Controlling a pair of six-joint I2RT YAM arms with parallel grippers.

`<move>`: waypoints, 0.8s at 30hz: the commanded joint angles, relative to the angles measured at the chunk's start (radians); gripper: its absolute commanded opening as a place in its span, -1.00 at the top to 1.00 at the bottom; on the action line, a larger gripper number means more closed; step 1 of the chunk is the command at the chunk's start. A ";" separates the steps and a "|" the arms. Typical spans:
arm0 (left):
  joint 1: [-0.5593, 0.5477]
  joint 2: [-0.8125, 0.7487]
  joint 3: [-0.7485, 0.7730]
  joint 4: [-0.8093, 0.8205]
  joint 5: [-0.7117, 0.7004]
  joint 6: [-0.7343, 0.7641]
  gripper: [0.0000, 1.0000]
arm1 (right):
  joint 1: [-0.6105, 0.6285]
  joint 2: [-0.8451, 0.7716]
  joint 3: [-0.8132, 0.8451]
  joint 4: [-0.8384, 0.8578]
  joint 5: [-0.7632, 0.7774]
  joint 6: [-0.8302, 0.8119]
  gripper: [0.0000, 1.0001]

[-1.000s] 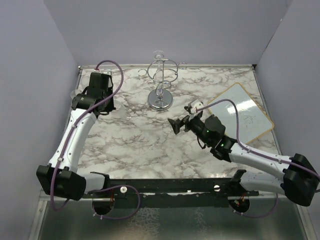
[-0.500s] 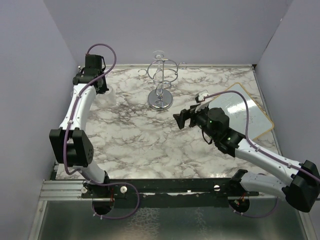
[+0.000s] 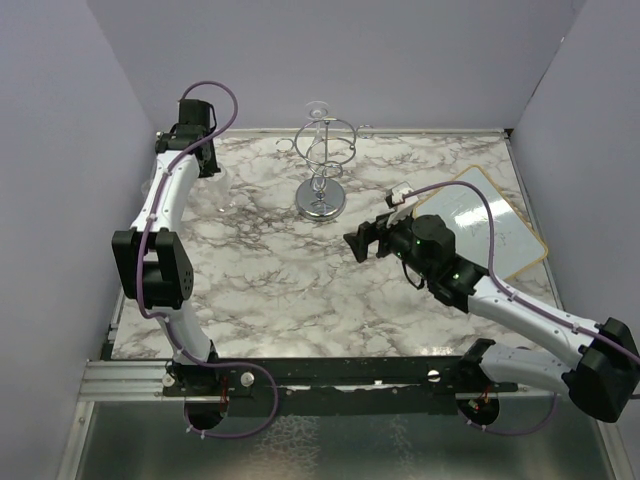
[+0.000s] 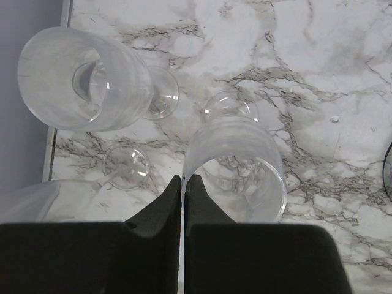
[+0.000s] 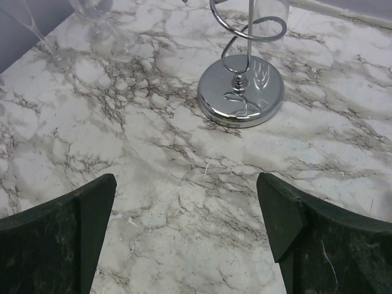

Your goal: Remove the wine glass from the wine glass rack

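Note:
In the left wrist view my left gripper (image 4: 184,179) is shut on the rim of a clear wine glass (image 4: 236,165), which stands over the marble with its foot (image 4: 229,107) below it. From above, the left gripper (image 3: 203,160) is at the table's far left corner. The chrome wine glass rack (image 3: 322,170) stands at the far middle, its round base (image 5: 241,92) showing in the right wrist view. Another wine glass (image 5: 269,12) hangs from the rack. My right gripper (image 3: 360,243) is open and empty, short of the rack on its near right.
Two more clear glasses (image 4: 79,79) (image 4: 125,166) stand by the left wall next to the held one. A white board (image 3: 485,225) lies at the right side of the table. Grey walls close off the left, back and right.
The left arm has stretched out and carried its gripper to the far left corner. The right gripper has stayed almost in place, still open.

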State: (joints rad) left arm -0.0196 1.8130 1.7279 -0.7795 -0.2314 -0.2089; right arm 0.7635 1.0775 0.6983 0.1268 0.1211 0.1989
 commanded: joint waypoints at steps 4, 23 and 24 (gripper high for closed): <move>0.006 0.033 0.085 0.000 -0.067 0.033 1.00 | -0.007 0.015 -0.003 0.008 -0.041 0.010 -0.99; 0.012 0.084 0.157 -0.025 -0.072 0.051 0.49 | -0.009 -0.021 -0.009 0.005 -0.032 0.017 -0.99; 0.012 0.082 0.164 -0.028 -0.068 0.053 0.45 | -0.009 -0.021 -0.007 0.004 -0.031 0.015 -0.99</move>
State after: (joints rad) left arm -0.0139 1.8938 1.8416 -0.7952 -0.2802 -0.1703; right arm 0.7635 1.0786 0.6945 0.1268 0.1062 0.2058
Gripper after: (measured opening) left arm 0.233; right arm 0.995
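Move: The left hand has the near left side of a wine glass's rim pinched; the glass leans slightly, its middle about 3 cm ahead, 3 cm right and 9 cm below. Two glasses already taken down stand about 7 cm ahead and 8 cm left, and some 11 cm left and 1 cm back; the rack is about 25 cm right and 2 cm ahead. From the right hand, the pinched glass is roughly 18 cm ahead and 26 cm left. With the rim still pinched, the left hand eases about 2 cm forward and 1 cm left, towards the two glasses already standing there, bringing the rim over the foot while the wrist rolls barely 5 degrees. The fingers then part to about a quarter of their range and let go of the rim, the hand staying right by it and beginning to rise slightly. ##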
